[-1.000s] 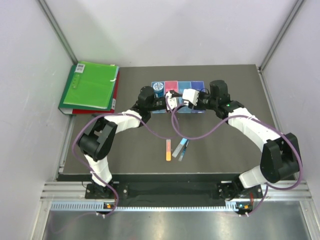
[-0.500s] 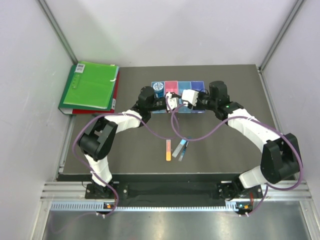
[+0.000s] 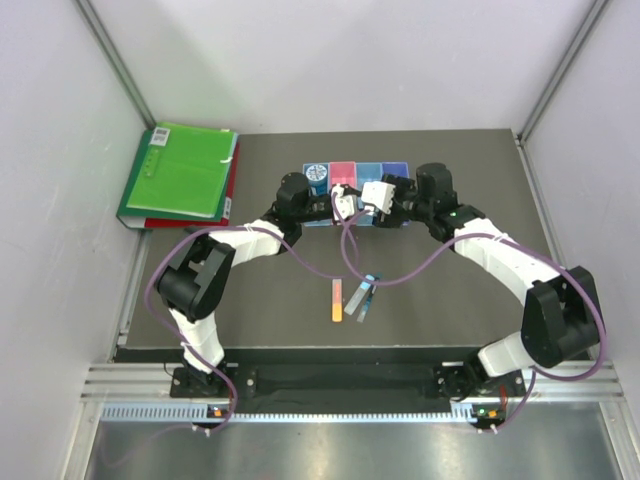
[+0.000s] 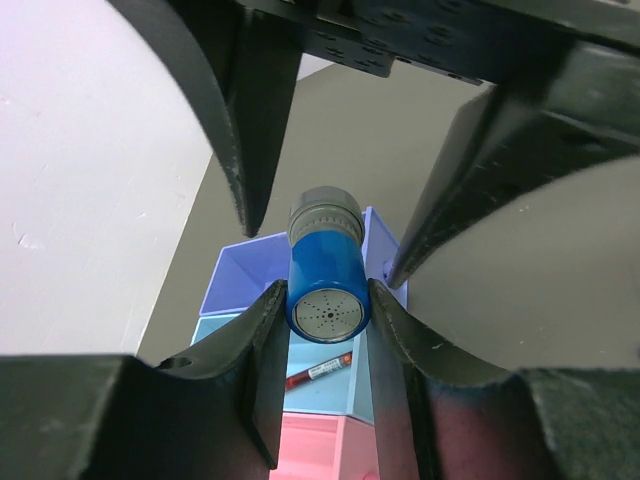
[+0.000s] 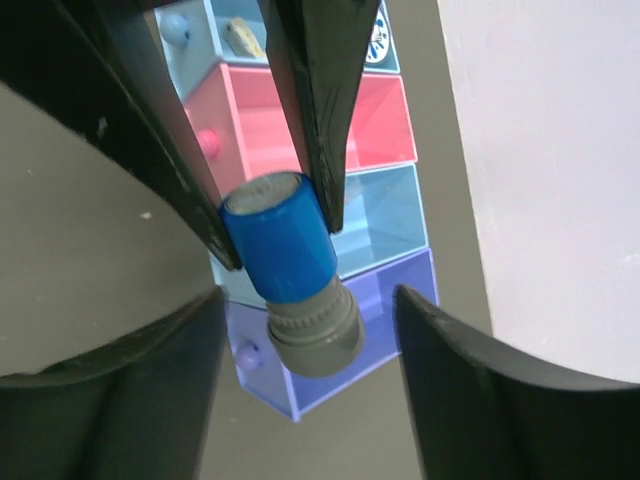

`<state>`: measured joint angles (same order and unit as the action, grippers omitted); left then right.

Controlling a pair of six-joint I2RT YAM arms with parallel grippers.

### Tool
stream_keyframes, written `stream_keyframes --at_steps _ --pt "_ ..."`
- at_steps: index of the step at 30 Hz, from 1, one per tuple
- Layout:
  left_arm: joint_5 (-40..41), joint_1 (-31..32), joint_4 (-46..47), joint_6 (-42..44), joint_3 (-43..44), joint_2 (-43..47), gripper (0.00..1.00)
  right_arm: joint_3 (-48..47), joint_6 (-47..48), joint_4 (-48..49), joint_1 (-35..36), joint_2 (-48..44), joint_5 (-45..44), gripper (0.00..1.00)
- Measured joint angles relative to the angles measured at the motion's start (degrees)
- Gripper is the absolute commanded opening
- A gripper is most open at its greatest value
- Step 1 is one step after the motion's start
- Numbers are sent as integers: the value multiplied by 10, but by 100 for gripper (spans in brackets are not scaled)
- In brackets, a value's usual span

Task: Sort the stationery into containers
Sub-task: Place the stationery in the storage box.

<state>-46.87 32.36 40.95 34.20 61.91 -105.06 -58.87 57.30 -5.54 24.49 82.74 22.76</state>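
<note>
A small blue-capped piece [image 4: 325, 280] with a grey ribbed end [image 5: 315, 335] hangs above the containers [image 3: 357, 174], and my left gripper [image 4: 327, 312] is shut on its blue body. My right gripper [image 5: 308, 300] faces it with its jaws open on either side of the grey end, not touching it. A thin red pen [image 4: 320, 372] lies in a light blue bin below. The blue tape roll [image 3: 316, 173] sits in the leftmost bin. The orange-pink stick [image 3: 337, 299], grey stick [image 3: 357, 298] and thin blue pen [image 3: 369, 297] lie on the mat.
A big green folder [image 3: 180, 172] rests on a red one at the table's back left. The pink bin [image 5: 370, 120] and purple bin [image 5: 400, 300] lie under the two grippers. Purple cables loop from both arms over the mat.
My left gripper closed on the blue-capped piece. My right gripper then opened off its grey end. Both arms stayed nearly still above the bins.
</note>
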Motion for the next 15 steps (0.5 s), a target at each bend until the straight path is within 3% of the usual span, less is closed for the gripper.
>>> stream_keyframes --at_steps 6,15 --pt "2 0 0 2 0 0 11 0 6 -3 5 0 2 94" --pt "14 -6 -37 36 0 2 7 0 5 -8 5 0 -2 97"
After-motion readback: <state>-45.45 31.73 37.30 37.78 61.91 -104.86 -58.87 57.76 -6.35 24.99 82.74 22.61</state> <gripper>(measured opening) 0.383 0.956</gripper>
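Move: The left gripper holds the blue-and-grey glue stick about 14 cm above the storage box, whose middle lies some 6 cm ahead and 2 cm to its left. The blue jar in the leftmost compartment is about 10 cm ahead and 11 cm left, and the red pencil 6 cm ahead and 1 cm right. From the right hand, the glue stick's middle is about 2 cm left at its own height; the box's middle is 6 cm ahead, 6 cm left, 14 cm below. Spread the right fingers, already loose around the grey end of the glue stick, on to almost fully open, keeping that hand in place. Keep the left gripper's pinch on the blue end, hold still at first, then ease the left hand about 1.5 cm down, forward and left towards the storage box, with barely any turn. ##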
